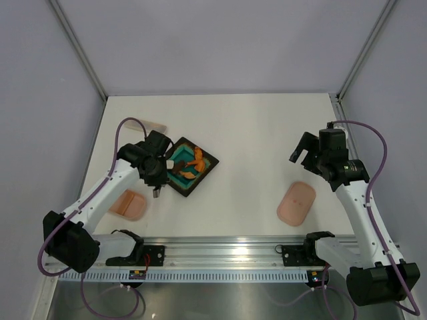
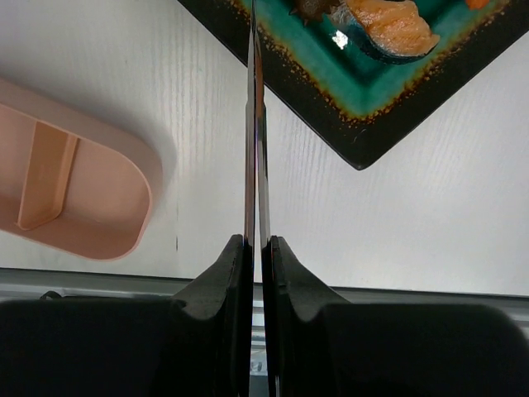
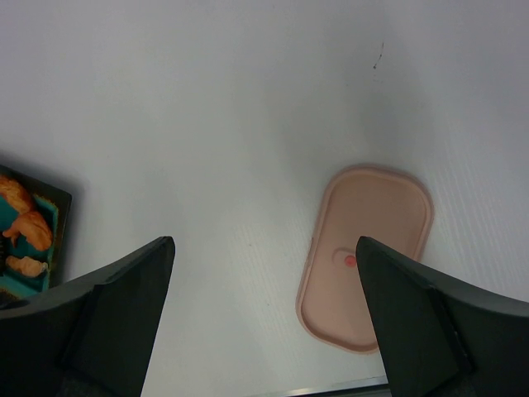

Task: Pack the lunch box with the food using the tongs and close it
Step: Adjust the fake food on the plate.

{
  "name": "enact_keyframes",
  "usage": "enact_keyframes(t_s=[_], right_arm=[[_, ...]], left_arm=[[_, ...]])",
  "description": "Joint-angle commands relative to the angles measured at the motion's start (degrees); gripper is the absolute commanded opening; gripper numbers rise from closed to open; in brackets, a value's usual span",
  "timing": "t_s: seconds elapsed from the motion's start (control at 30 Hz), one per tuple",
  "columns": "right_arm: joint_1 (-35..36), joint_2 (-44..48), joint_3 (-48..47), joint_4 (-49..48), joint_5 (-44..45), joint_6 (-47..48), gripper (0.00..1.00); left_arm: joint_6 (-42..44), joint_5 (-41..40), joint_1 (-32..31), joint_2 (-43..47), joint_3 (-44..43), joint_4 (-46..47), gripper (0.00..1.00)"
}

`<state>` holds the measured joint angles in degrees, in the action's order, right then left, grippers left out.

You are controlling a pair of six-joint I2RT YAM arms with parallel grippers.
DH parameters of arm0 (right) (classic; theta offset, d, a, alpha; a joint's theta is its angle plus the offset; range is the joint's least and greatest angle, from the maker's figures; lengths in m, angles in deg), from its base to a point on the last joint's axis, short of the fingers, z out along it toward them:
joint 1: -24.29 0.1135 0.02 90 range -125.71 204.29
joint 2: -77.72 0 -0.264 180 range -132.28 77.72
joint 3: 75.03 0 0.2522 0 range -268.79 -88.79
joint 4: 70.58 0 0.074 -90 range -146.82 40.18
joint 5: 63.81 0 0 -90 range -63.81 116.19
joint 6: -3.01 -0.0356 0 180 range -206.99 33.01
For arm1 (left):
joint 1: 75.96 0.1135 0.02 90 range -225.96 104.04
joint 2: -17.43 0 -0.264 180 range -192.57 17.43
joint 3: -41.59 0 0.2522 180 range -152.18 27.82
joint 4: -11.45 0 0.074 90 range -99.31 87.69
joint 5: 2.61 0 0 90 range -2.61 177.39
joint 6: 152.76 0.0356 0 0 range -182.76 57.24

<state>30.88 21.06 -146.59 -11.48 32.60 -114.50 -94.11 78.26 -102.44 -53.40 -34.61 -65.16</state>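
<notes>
My left gripper point(image 2: 258, 248) is shut on the slim silver tongs point(image 2: 256, 124), whose two arms are squeezed nearly together and reach up over the corner of the dark tray point(image 2: 364, 99). On the tray's teal centre lies the food point(image 2: 388, 25), several orange and brown pieces. The open pink lunch box point(image 2: 66, 190), with a divider inside, sits to the left of the tongs. From above, the left gripper point(image 1: 158, 177) hangs between the lunch box point(image 1: 128, 205) and the tray point(image 1: 190, 167). My right gripper point(image 3: 264, 256) is open above bare table, beside the pink lid point(image 3: 368, 252).
A long pale translucent case point(image 1: 152, 127) lies behind the left gripper. The lid point(image 1: 296, 203) rests at the near right, below the right gripper point(image 1: 307, 150). A metal rail point(image 1: 220, 257) runs along the near table edge.
</notes>
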Motion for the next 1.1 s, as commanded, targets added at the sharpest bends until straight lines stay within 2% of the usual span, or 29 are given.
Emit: enact_keyframes(t_s=[0.0,0.23,0.53,0.7,0.83,0.97,1.07], right_arm=[[-0.09,1.82,-0.03,0.62,0.79,-0.79,1.00],[-0.09,2.96,0.58,1.24,1.23,-1.23,1.00],[-0.09,3.14,0.41,1.24,1.23,-1.50,0.99],[-0.09,3.05,0.50,1.06,0.71,-1.76,0.99],[-0.09,3.49,0.41,1.41,0.88,-1.67,0.99],[-0.09,3.49,0.50,1.42,0.88,-1.76,0.99],[-0.09,3.40,0.50,1.42,0.62,-1.76,1.00]], left_arm=[[0.86,5.52,0.03,-1.77,-0.32,5.28,0.00],[1.30,11.31,-0.68,-1.16,-0.23,10.02,0.00],[1.38,12.29,-2.17,-0.37,-1.73,9.14,0.00],[2.00,10.36,-2.17,-0.54,-2.08,9.06,0.00],[2.44,3.70,-2.17,-0.72,-4.70,6.87,0.00],[4.10,0.86,-2.26,-0.63,-7.43,5.55,0.00],[4.28,0.43,-2.26,-0.54,-9.45,4.93,0.06]])
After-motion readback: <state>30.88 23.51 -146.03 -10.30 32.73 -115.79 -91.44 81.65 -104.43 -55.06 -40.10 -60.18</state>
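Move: Ahead of the left hand, which already holds the tongs with their arms reaching out over the plate, the brown food piece lies about 10 cm forward, 5 cm right and 11 cm below. The white cube is some 11 cm ahead and 1 cm right. The sushi lies roughly 7 cm ahead and 8 cm right, and the orange shrimp 14 cm ahead and 11 cm right. From the idle right hand, the brown piece is about 42 cm left, 4 cm forward and 17 cm below. Sweeping the tongs to the right over the plate, the left hand travels about 4 cm, tilting its fingertips right and turning slightly clockwise, so the tongs push the brown piece towards the shrimp. It then pauses and goes forward and up, some 2–3 cm each way, tipping its fingers a little forward while keeping its grip on the tongs. ##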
